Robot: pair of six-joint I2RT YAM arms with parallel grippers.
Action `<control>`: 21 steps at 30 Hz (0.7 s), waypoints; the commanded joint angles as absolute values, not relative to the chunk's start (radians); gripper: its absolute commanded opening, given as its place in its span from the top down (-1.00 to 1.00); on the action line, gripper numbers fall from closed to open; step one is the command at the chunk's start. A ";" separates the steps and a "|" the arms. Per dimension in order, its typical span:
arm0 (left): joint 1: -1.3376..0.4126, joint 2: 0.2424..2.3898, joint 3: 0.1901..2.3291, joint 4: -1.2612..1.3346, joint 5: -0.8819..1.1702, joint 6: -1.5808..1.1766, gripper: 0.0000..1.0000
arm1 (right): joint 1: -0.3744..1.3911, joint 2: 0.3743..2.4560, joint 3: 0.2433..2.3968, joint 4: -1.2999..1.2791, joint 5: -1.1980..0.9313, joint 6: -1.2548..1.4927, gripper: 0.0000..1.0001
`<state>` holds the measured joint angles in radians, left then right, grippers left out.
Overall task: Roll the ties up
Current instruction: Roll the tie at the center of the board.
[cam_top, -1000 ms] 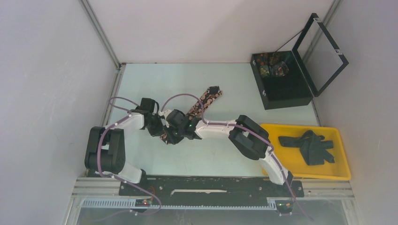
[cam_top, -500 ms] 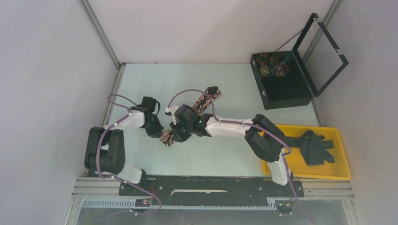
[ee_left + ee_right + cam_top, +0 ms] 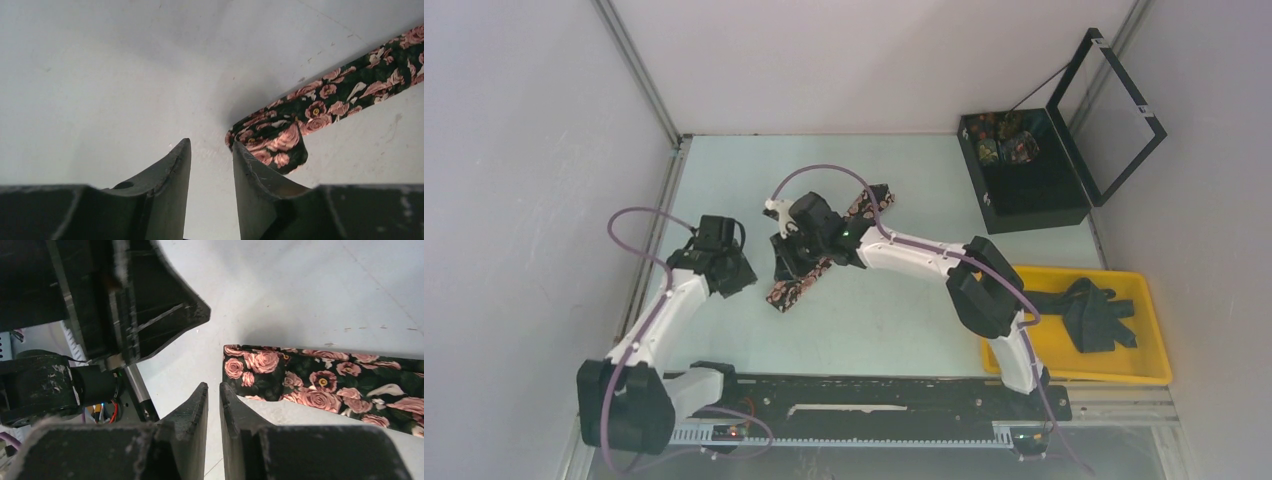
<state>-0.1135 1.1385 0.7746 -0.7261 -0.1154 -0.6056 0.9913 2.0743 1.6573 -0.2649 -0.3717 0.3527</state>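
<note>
A black tie with pink roses [image 3: 786,292] lies slantwise on the table, its near-left end folded over once [image 3: 274,146]. My left gripper [image 3: 740,277] hovers just left of that end, open and empty [image 3: 210,150]; the fold lies beside its right finger [image 3: 250,170]. My right gripper [image 3: 783,258] hangs over the tie's near part, jaws barely apart with only bare table between them [image 3: 214,392]. The tie [image 3: 320,377] lies to the right of its fingertips. The top view hides the tie's middle under the right wrist.
A yellow tray [image 3: 1064,372] at the right holds dark plain ties [image 3: 1084,312]. A black box [image 3: 1036,195] with its lid [image 3: 1114,105] up stands at the back right, with rolled patterned ties [image 3: 1002,140] inside. The table has walls on three sides.
My left gripper has opened, let go of the tie's folded end and drawn back to the left. The right gripper has risen higher above the table.
</note>
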 commanded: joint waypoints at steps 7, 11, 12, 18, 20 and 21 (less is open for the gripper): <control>-0.114 0.880 0.669 -0.764 -0.125 -0.705 0.13 | 0.990 2.211 1.793 -0.338 -0.444 0.362 0.65; -0.116 0.836 0.647 -0.755 -0.113 -0.718 0.12 | 0.984 2.243 1.809 -0.346 -0.448 0.358 0.66; -0.117 0.830 0.645 -0.754 -0.111 -0.719 0.12 | 0.981 2.248 1.809 -0.346 -0.448 0.357 0.66; -0.125 0.820 0.635 -0.743 -0.097 -0.722 0.13 | 0.972 2.266 1.803 -0.344 -0.448 0.354 0.67; -0.129 0.817 0.627 -0.734 -0.093 -0.724 0.12 | 0.968 2.269 1.800 -0.341 -0.449 0.354 0.67; -0.130 0.813 0.622 -0.728 -0.089 -0.724 0.12 | 0.967 2.271 1.797 -0.339 -0.450 0.354 0.67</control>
<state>-0.1200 0.8352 0.6449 -0.7650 -0.1059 -0.7036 0.9768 2.2589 1.7592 -0.3473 -0.4412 0.3592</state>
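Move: The tie's rolled end lies about 11 cm below the right hand, some 2 cm to its left and 1 cm back. The strip's far end is roughly 23 cm ahead of that roll and 21 cm to its right. The left gripper hangs some 9 cm to the right hand's left and 1 cm ahead, about 4 cm lower. From the left hand the roll lies about 7 cm to the right, level fore and aft, 7 cm below. The right hand sinks about 6.5 cm towards the tie's rolled end as the left draws back about 3 cm. ##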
